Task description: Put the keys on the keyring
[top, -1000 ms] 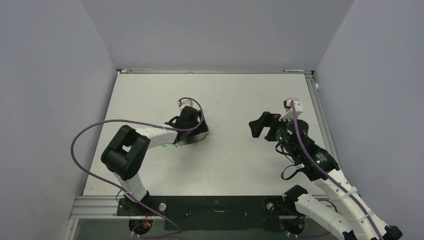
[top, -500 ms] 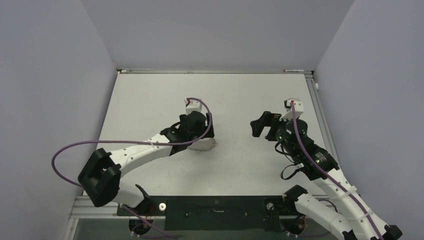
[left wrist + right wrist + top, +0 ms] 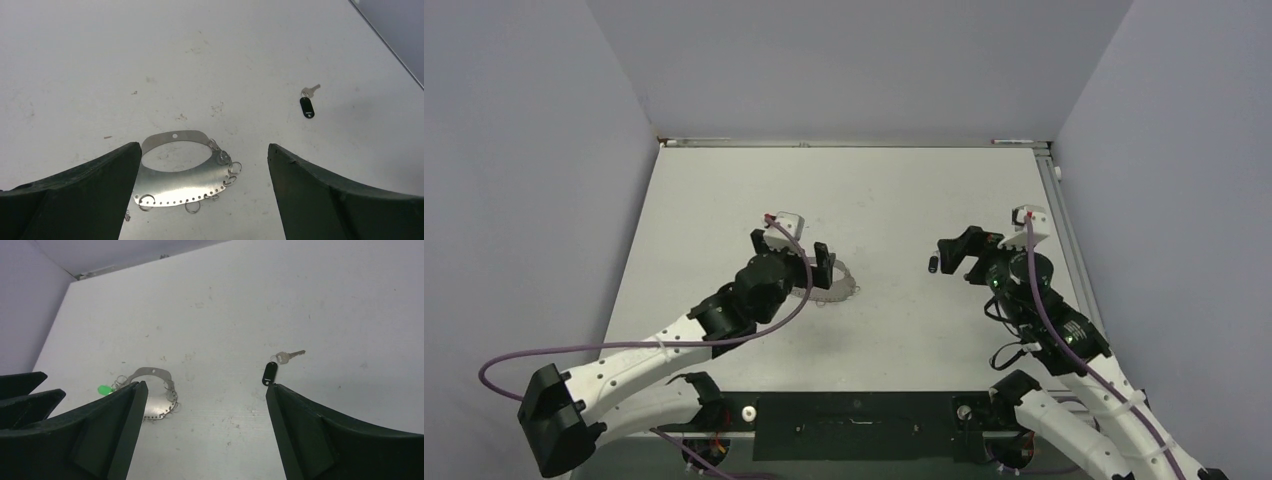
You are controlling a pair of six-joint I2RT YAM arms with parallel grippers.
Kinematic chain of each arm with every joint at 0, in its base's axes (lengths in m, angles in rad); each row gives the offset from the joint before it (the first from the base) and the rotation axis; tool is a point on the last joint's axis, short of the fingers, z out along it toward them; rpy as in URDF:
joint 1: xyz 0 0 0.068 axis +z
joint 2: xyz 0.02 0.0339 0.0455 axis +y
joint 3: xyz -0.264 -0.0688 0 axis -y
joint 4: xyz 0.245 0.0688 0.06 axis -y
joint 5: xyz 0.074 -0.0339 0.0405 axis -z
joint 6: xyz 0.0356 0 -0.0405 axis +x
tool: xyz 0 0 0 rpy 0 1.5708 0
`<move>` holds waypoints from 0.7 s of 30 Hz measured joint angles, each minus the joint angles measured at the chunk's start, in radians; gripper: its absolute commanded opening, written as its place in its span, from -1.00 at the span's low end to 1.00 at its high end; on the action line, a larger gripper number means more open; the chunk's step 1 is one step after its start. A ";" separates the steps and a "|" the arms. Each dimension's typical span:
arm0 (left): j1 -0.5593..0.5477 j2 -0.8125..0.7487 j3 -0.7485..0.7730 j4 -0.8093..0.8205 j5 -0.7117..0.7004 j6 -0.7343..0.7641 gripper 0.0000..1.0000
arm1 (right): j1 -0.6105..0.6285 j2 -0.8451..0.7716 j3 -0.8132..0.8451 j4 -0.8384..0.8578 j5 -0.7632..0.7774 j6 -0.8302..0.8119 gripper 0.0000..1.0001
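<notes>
The keyring [image 3: 186, 176] is a flat silver plate with a big hole and small wire rings along its edge. It lies flat on the table [image 3: 894, 200], and the top view shows the keyring [image 3: 842, 290] left of centre. A bright green tag [image 3: 104, 389] lies at its left side. My left gripper [image 3: 203, 147] hangs open just behind it, touching nothing; the top view has the left gripper [image 3: 817, 270] right beside the plate. One of the keys [image 3: 307, 106], silver with a black oblong head, lies alone on the table. My right gripper [image 3: 207, 385] stands open, and the key [image 3: 270, 373] sits just beyond its right finger.
White walls close in the table on three sides, with a metal rail [image 3: 1064, 230] along the right edge. In the top view the key [image 3: 935, 264] lies just left of the right gripper [image 3: 954, 256], about a gripper's width right of the keyring.
My left arm has risen and opened its jaws, leaving the keyring flat on the table. The right gripper has shifted slightly right, and the key now shows beside it.
</notes>
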 measured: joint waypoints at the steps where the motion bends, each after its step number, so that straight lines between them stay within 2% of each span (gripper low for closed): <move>1: 0.014 -0.020 -0.009 0.011 0.001 -0.002 0.92 | 0.000 -0.036 -0.019 0.019 -0.009 -0.005 0.88; 6: 0.087 0.056 0.031 -0.034 0.030 -0.029 0.93 | 0.000 -0.164 -0.087 0.062 -0.043 -0.043 0.88; 12: 0.092 0.177 0.095 -0.152 0.124 -0.061 0.99 | 0.000 -0.100 -0.086 0.042 -0.044 -0.065 0.88; 13: 0.094 0.197 0.111 -0.165 0.147 -0.066 0.84 | 0.000 -0.082 -0.086 0.037 -0.044 -0.068 0.88; 16: 0.108 0.282 0.172 -0.197 0.223 -0.088 0.56 | 0.000 -0.044 -0.085 0.026 -0.047 -0.069 0.88; 19: 0.127 0.400 0.253 -0.232 0.279 -0.097 0.10 | 0.000 -0.025 -0.085 0.015 -0.051 -0.072 0.88; 21: 0.134 0.482 0.305 -0.261 0.306 -0.103 -0.06 | 0.000 -0.024 -0.085 0.009 -0.052 -0.073 0.89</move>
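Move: The metal keyring plate lies ahead of my left hand, its middle about 9 cm out, 2 cm to the right and 19 cm down. The green-tagged key is at its left end, some 8 cm to my left hand's left and 9 cm ahead. The black-tagged keys lie roughly 29 cm right and 15 cm ahead of that hand. From my right hand those keys are about 15 cm ahead, 2 cm right and 24 cm below. After a slight forward-left swing I bring my left hand down about 9 cm net and rightward over 4 cm, ending a little farther out, towards the ringed right end of the plate. Its fingers tip down some 25 degrees and late on close to a bit over half open, still empty above the plate. My open right hand draws back and up slightly, then sinks to about 3 cm below its start, towards the black-tagged keys. ##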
